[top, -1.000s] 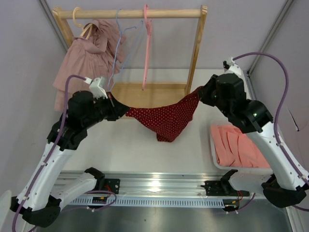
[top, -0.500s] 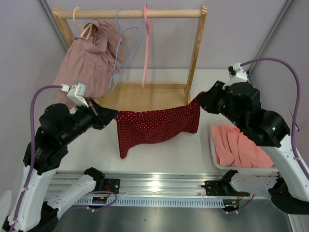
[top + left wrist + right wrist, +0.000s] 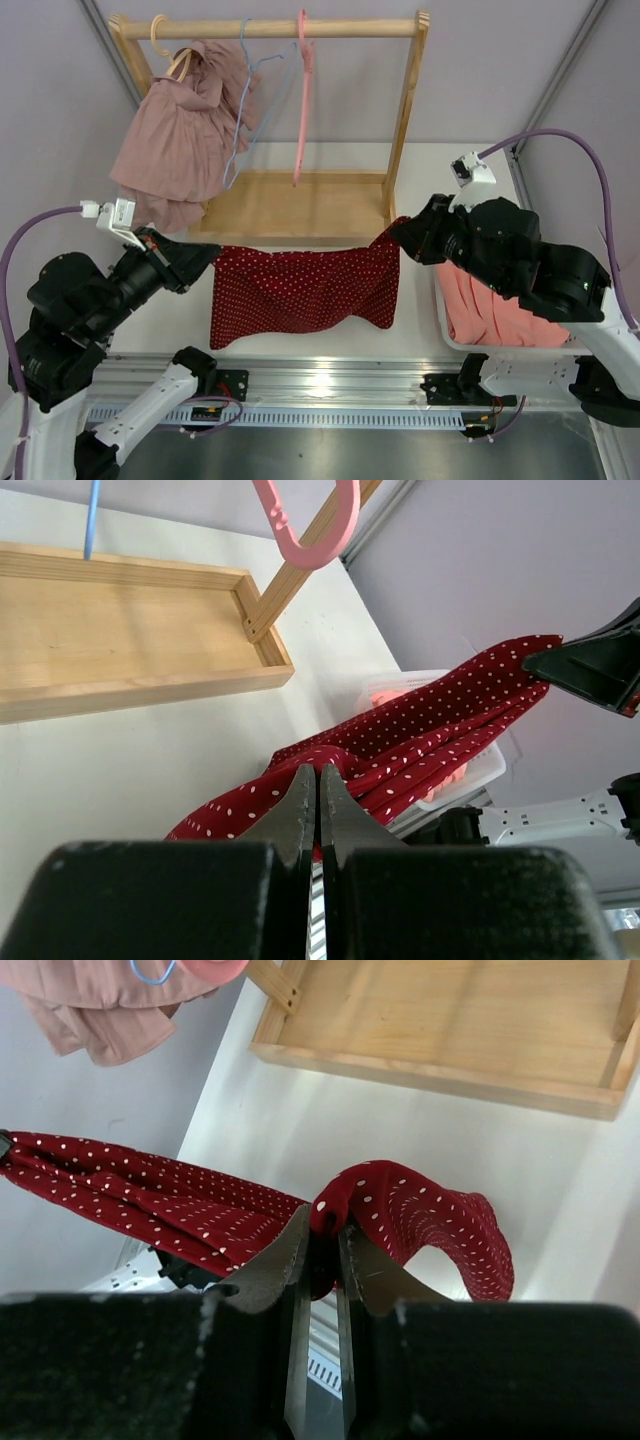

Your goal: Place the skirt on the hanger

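The skirt [image 3: 300, 290], red with white dots, hangs spread out between my two grippers above the table's near half. My left gripper [image 3: 212, 252] is shut on its left top corner, and in the left wrist view the jaws [image 3: 318, 772] pinch the red cloth [image 3: 440, 730]. At the right top corner, my right gripper [image 3: 398, 232] is shut on a bunched fold [image 3: 430, 1220] held between its jaws [image 3: 322, 1222]. A bare pink hanger [image 3: 303, 90] and a bare blue hanger [image 3: 245, 100] hang on the wooden rail behind, apart from the skirt.
The wooden rack [image 3: 405, 110] has a tray base [image 3: 300, 205] just behind the skirt. A dusty pink garment [image 3: 175, 130] hangs at its left end. A white bin [image 3: 440, 310] with salmon cloth sits under my right arm. A metal rail [image 3: 320, 385] runs along the near edge.
Both arms have drawn back toward the near edge and spread apart. The skirt, earlier sagging in a narrow bunch near the rack, now hangs wider and flatter.
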Tool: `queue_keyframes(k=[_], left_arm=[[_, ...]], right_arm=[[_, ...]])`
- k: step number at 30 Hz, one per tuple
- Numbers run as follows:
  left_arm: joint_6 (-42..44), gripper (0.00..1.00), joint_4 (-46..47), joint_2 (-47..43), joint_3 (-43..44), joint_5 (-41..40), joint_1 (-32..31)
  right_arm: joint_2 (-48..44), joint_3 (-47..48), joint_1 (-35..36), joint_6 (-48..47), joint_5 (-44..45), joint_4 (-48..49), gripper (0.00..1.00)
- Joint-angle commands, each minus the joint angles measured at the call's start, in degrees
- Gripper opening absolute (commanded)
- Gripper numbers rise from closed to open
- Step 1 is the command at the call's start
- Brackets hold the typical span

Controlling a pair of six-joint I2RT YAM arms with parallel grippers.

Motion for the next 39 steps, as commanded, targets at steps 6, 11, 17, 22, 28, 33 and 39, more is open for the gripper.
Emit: queue_keyframes(k=[6, 11, 17, 22, 28, 33, 39], left_arm=[[0.0, 0.00, 6.3, 5.3, -10.7, -5.8, 0.7], [1.3, 0.00, 14.5, 13.2, -14.0, -3.6, 5.4], [2.7, 0.00, 22.3, 22.8, -13.2, -1.6, 10.7], [2.7, 0.00, 26.3, 27.3, -15.0, -0.2, 14.0], [3.8, 0.00, 28.1, 29.2, -16.4, 1.5, 15.8], [6.0, 0.00, 25.5, 26.3, -16.8, 6.5, 15.9], [8.3, 0.00, 26.1, 10.2, -22.5, 19.3, 15.8]], right_arm=[[7.7, -3.6, -12.5, -1.8, -6.3, 3.8, 0.00], [12.9, -8.3, -23.1, -5.9, -15.6, 12.6, 0.00], [19.4, -11.7, -28.7, -7.6, -19.6, 20.8, 0.00], [22.6, -13.5, -30.1, -7.1, -20.3, 25.3, 0.00], [21.6, -16.0, -30.3, -6.1, -19.6, 26.0, 0.00], [15.2, -18.4, -29.9, -5.9, -20.1, 24.5, 0.00], [2.6, -17.9, -23.8, -8.7, -18.3, 20.9, 0.00]])
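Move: The polka-dot skirt hangs stretched between both grippers, its middle roughly 15 cm right of the left hand and about as far left of the right, some 13 cm below each and 2 cm nearer the base. The rack tray's front edge lies about 24 cm ahead, 9 cm right and 38 cm below the left hand; from the right hand it is some 20 cm ahead, 21 cm left and equally low. The basket stands roughly 4 cm ahead, 36 cm right and 37 cm below the right hand. Keeping their pinch on the skirt's top corners, both arms swing it out over the table in front of the rack: left hand about 20 cm forward and 16 cm down, right hand about 18 and 17, fingers tipping down by 15 to 20 degrees. Both then start back and up together, by some 5 cm. ##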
